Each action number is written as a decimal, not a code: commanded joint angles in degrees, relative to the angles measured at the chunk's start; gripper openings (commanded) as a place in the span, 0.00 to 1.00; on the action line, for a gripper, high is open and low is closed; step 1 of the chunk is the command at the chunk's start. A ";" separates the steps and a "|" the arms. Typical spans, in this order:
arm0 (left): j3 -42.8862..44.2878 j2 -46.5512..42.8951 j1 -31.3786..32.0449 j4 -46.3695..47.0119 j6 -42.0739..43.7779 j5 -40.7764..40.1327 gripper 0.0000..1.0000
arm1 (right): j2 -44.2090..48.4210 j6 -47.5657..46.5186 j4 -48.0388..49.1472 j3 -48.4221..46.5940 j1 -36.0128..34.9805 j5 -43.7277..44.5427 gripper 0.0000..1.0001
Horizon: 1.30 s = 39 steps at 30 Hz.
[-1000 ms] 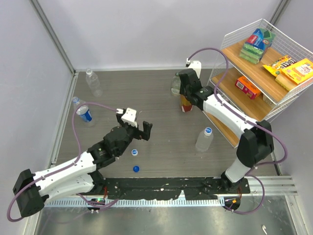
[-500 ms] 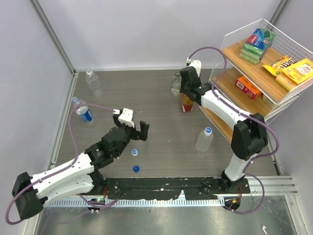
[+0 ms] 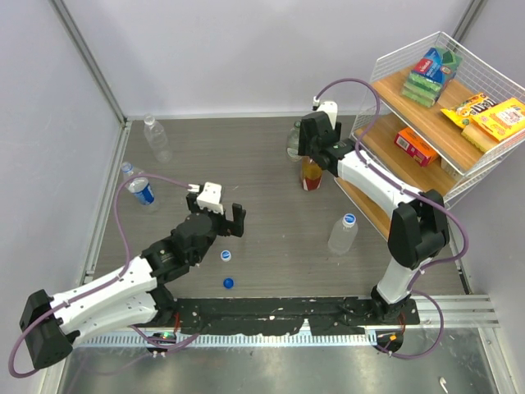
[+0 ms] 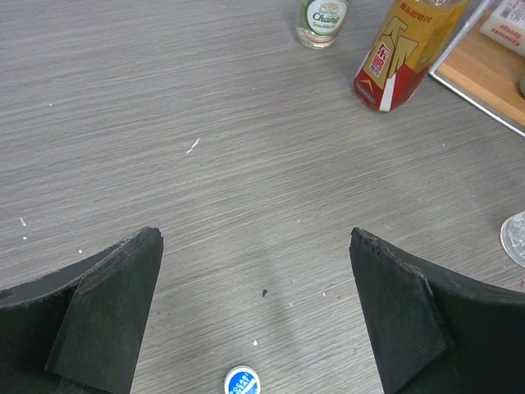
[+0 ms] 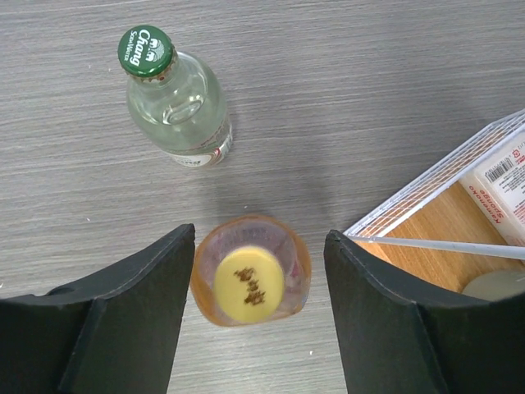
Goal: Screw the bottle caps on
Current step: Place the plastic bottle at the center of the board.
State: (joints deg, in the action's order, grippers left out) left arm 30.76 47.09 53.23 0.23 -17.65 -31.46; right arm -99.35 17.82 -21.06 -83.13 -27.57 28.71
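Observation:
An amber bottle with a red label stands upright near the shelf, with a yellow cap on its mouth. My right gripper is open directly above it, one finger on each side and not touching. My left gripper is open and empty, over the table. A white cap with a blue middle lies just in front of the left gripper. A dark blue cap lies nearer the arm bases. A clear bottle with a blue-white cap stands mid-right.
A clear green-capped bottle stands beside the amber one. A blue-labelled bottle and a clear bottle stand at the far left. A wire shelf rack holding boxed snacks stands at the right, close to my right gripper.
My right gripper has opened wider above the amber bottle. My left gripper has shifted slightly left, towards the white and blue cap.

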 commanded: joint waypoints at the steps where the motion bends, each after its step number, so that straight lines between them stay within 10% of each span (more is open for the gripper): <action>1: 2.98 -1.12 -0.32 -0.05 -2.56 -2.02 1.00 | 4.77 -2.09 0.84 -3.00 0.41 -2.24 0.71; 18: 6.15 2.13 -16.58 -11.56 -16.80 14.41 1.00 | 26.22 -1.92 -5.74 8.33 0.24 -26.57 0.86; 39: 11.61 -4.90 -17.28 -33.81 -24.80 0.62 1.00 | 25.88 -4.55 16.90 29.86 -18.13 -34.07 0.87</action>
State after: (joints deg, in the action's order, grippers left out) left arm 41.36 45.89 36.25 -31.03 -40.45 -25.80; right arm -72.79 13.74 -15.77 -55.46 -43.90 -4.75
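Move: The yellow-capped bottle stands between the right hand's already loosened fingers, about 1 cm ahead, its middle some 9 cm below. From that hand the green-capped glass bottle is 11 cm farther out and 6 left, the blue-capped bottle 18 cm back and 8 right, the white-blue cap roughly 26 cm back, 27 left and 18 below. From the left hand, the yellow-capped bottle lies about 17 cm ahead, 28 right and 9 below. Opening wider, the right hand rises off the yellow-capped bottle, retreats 20 cm back-left, sinking; left hand goes left. ##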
